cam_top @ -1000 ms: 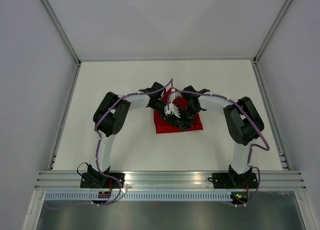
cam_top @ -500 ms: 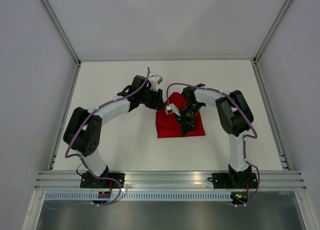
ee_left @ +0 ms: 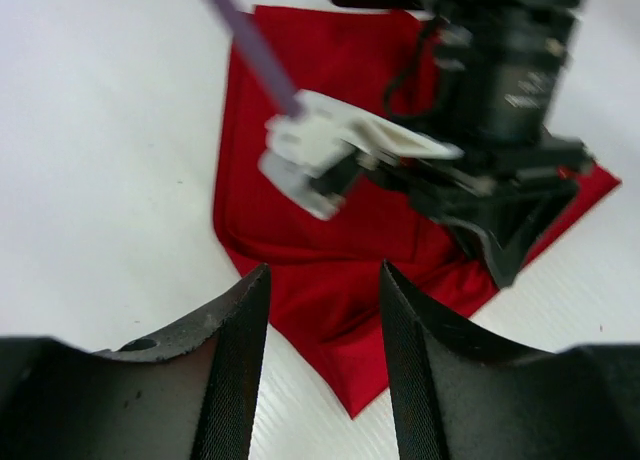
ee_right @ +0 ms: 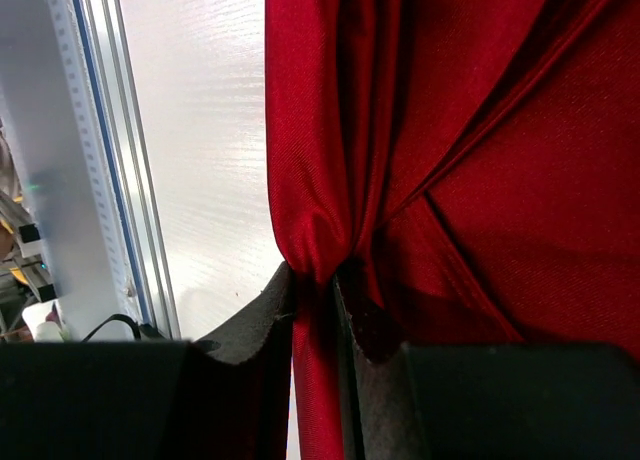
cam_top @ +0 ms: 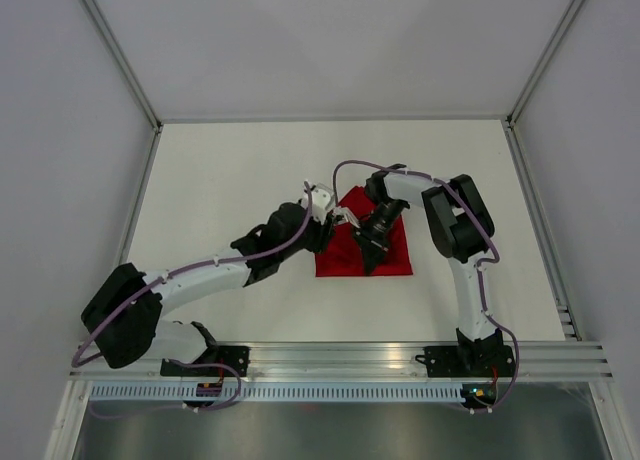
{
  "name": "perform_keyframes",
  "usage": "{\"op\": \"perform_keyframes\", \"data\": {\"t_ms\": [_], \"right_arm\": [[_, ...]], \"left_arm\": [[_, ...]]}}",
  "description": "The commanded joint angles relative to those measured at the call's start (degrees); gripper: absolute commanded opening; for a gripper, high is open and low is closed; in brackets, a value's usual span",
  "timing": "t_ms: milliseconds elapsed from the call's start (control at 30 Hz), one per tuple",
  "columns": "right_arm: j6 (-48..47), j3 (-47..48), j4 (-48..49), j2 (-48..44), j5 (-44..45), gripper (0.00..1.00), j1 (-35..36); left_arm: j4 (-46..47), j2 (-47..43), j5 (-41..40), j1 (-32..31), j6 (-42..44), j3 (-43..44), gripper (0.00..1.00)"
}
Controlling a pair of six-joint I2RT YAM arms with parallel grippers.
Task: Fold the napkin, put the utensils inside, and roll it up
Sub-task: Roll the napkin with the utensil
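Note:
The red napkin (cam_top: 340,262) lies crumpled on the white table, mid-way back. My right gripper (cam_top: 370,248) is down on its front edge. In the right wrist view that gripper (ee_right: 315,275) is shut on a bunched vertical fold of the napkin (ee_right: 480,130). My left gripper (cam_top: 325,230) sits at the napkin's left edge. In the left wrist view the left gripper (ee_left: 323,272) is open, hovering with nothing between its fingers; a pointed corner of the napkin (ee_left: 340,310) lies beyond them. The right gripper (ee_left: 500,250) shows there too, pressing into the cloth. The utensils are out of view.
An aluminium rail (cam_top: 340,355) runs along the near edge and also shows in the right wrist view (ee_right: 90,150). Grey walls enclose the white table (cam_top: 230,170) at left, right and back. A purple cable (ee_left: 250,40) crosses the left wrist view.
The left arm left the napkin's middle, swung out to the back left, then stretched to the napkin's left edge, its jaws widening a little. The right gripper kept its hold.

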Motion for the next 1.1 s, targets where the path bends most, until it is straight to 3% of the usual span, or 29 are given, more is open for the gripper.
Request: {"op": "perform_keyframes", "data": {"t_ms": [0, 333, 567, 1067], "right_arm": [[-1.9, -0.1, 5.3, 4.1, 7.0, 0.16, -0.9], [-1.4, 0.4, 5.4, 5.7, 7.3, 0.16, -1.7], [-1.7, 0.9, 5.2, 6.5, 7.2, 0.16, -1.8], [-2.6, 1.7, 3.5, 7.6, 7.6, 0.16, -2.0]], "left_arm": [[6.9, -0.7, -11.7, -6.9, 9.7, -1.9, 0.53], [3.4, 10.4, -16.4, -21.9, 21.5, 3.2, 0.55], [3.6, 19.0, -15.7, -24.9, 25.8, 6.2, 0.56], [6.8, 28.6, -13.5, -25.2, 27.9, 7.6, 0.56]]}}
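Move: The left hand, empty and half open, hangs over the napkin's left part. The stretch of near edge it goes for lies about 8 cm back, 10 cm right and 12 cm below it, at the right fingertips, which are some 7 cm back and 9 cm right. The napkin's near-left corner is about 9 cm back and 3 cm left, its far tip 11 cm ahead and 6 cm right. The right hand already holds that near edge at its own fingertips. Back and to the right at first, then mostly down, the left hand travels about 17 cm in all to the napkin's near edge, slowing as it arrives beside the right fingertips. On the way it rolls its left side up some 30 degrees and swings clockwise, fingers still half open. The right hand keeps its pinch almost in place, only tipping slightly. ##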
